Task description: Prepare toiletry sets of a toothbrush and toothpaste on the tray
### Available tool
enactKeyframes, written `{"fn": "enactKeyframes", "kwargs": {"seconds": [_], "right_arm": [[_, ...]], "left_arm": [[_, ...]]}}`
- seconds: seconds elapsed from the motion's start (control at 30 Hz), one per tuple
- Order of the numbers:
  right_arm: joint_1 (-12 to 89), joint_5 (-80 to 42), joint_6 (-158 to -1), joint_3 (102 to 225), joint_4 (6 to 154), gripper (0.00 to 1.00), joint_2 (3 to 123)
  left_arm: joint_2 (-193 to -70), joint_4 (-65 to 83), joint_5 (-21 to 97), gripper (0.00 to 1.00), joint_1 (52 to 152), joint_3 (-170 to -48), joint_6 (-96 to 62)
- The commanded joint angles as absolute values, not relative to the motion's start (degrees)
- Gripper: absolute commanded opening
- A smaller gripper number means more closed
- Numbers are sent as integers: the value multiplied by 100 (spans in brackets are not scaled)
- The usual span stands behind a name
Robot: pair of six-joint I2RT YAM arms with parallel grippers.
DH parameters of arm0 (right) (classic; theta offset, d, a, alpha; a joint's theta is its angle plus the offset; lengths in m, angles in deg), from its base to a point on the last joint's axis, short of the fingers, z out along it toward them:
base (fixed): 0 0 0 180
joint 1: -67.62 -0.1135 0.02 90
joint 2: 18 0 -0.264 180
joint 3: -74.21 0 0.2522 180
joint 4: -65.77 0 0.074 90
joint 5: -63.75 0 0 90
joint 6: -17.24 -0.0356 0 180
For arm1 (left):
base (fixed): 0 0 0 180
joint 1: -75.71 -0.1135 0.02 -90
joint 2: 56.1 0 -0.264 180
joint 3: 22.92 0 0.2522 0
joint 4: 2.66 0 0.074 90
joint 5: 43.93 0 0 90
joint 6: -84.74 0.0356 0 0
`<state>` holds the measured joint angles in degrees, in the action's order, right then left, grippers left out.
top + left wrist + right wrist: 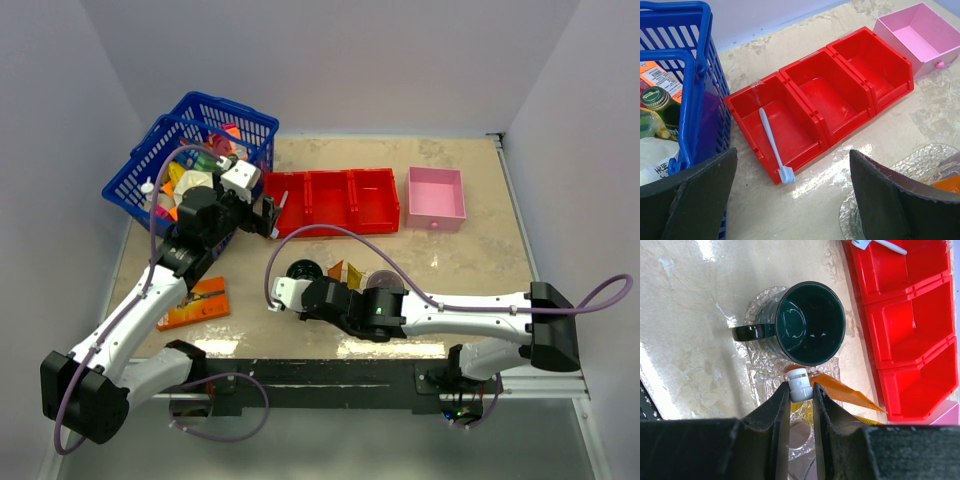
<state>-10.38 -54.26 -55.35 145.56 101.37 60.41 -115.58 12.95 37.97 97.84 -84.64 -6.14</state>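
Observation:
A white toothbrush (pixel 771 142) lies slanted in the left compartment of the red bin (pixel 812 117), its head resting over the front wall. My left gripper (pixel 793 156) hovers open just in front of it, holding nothing. My right gripper (pixel 801 388) is shut on the white cap (pixel 801 382) of a toothpaste tube over the clear bumpy tray (pixel 759 371). Yellow shows between the fingers under the cap. A flat orange piece stands on the tray beside it. In the top view the right gripper (pixel 284 293) is near the table's front middle and the left gripper (pixel 268 216) is at the bin's left end.
A dark green mug (pixel 810 322) stands on the tray right in front of my right fingers. A blue basket (pixel 190 150) of goods sits at the back left, a pink box (pixel 437 197) right of the red bin (pixel 330 200), and an orange flat pack (pixel 195 303) at the front left.

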Motion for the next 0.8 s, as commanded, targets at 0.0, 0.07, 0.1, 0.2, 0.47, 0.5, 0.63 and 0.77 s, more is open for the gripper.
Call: {"fn": "enactKeyframes", "kwargs": {"seconds": [0.0, 0.07, 0.1, 0.2, 0.47, 0.5, 0.63, 0.77], "right_arm": [[-1051, -5596, -5588, 14589, 10027, 22, 5996], [-1051, -5596, -5606, 14589, 10036, 30, 5970], [-1060, -5587, -5606, 14589, 10036, 32, 5961], [-1051, -5517, -5615, 14598, 10053, 38, 5926], [-1060, -5332, -5641, 14607, 10115, 50, 5803], [-1060, -5280, -5650, 14607, 10141, 50, 5751], [-1060, -5130, -5711, 14598, 10176, 59, 5566], [-1060, -4920, -5790, 14607, 10220, 62, 5408]], "left_arm": [[-11543, 1084, 3719, 97, 9760, -8563, -587], [-11560, 1084, 3711, 97, 9760, -8563, -587], [-11560, 1084, 3719, 98, 9760, -8572, -587], [-11569, 1084, 3702, 97, 9751, -8563, -587], [-11587, 1075, 3693, 98, 9760, -8572, -587], [-11604, 1084, 3684, 97, 9760, -8563, -596], [-11613, 1084, 3676, 98, 9751, -8572, -587], [-11622, 1075, 3667, 98, 9760, -8563, -605]]}}
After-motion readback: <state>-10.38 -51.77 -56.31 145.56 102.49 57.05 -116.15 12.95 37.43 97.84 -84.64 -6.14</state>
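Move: The right hand still holds the toothbrush by its head, handle down; its place in the clear stand is some 3 cm ahead, 1 cm left and 8 cm below that hand. From the same hand, the green mug is about 6 cm ahead and 3 cm left, the orange toothpaste 5 cm ahead and 3 cm right, and the purple mug 3 cm ahead and 14 cm right, all 6–9 cm lower. From the left hand that place is roughly 14 cm back, 11 cm right and 17 cm down. Holding its place over the clear stand beside the green mug, the right hand opens its fingers from about a quarter to some 60 percent of full width, letting go of the toothbrush head. While they are still spreading, it begins to lift up and slightly back from the stand, about 1.5 cm in all, with hardly any tilt. ##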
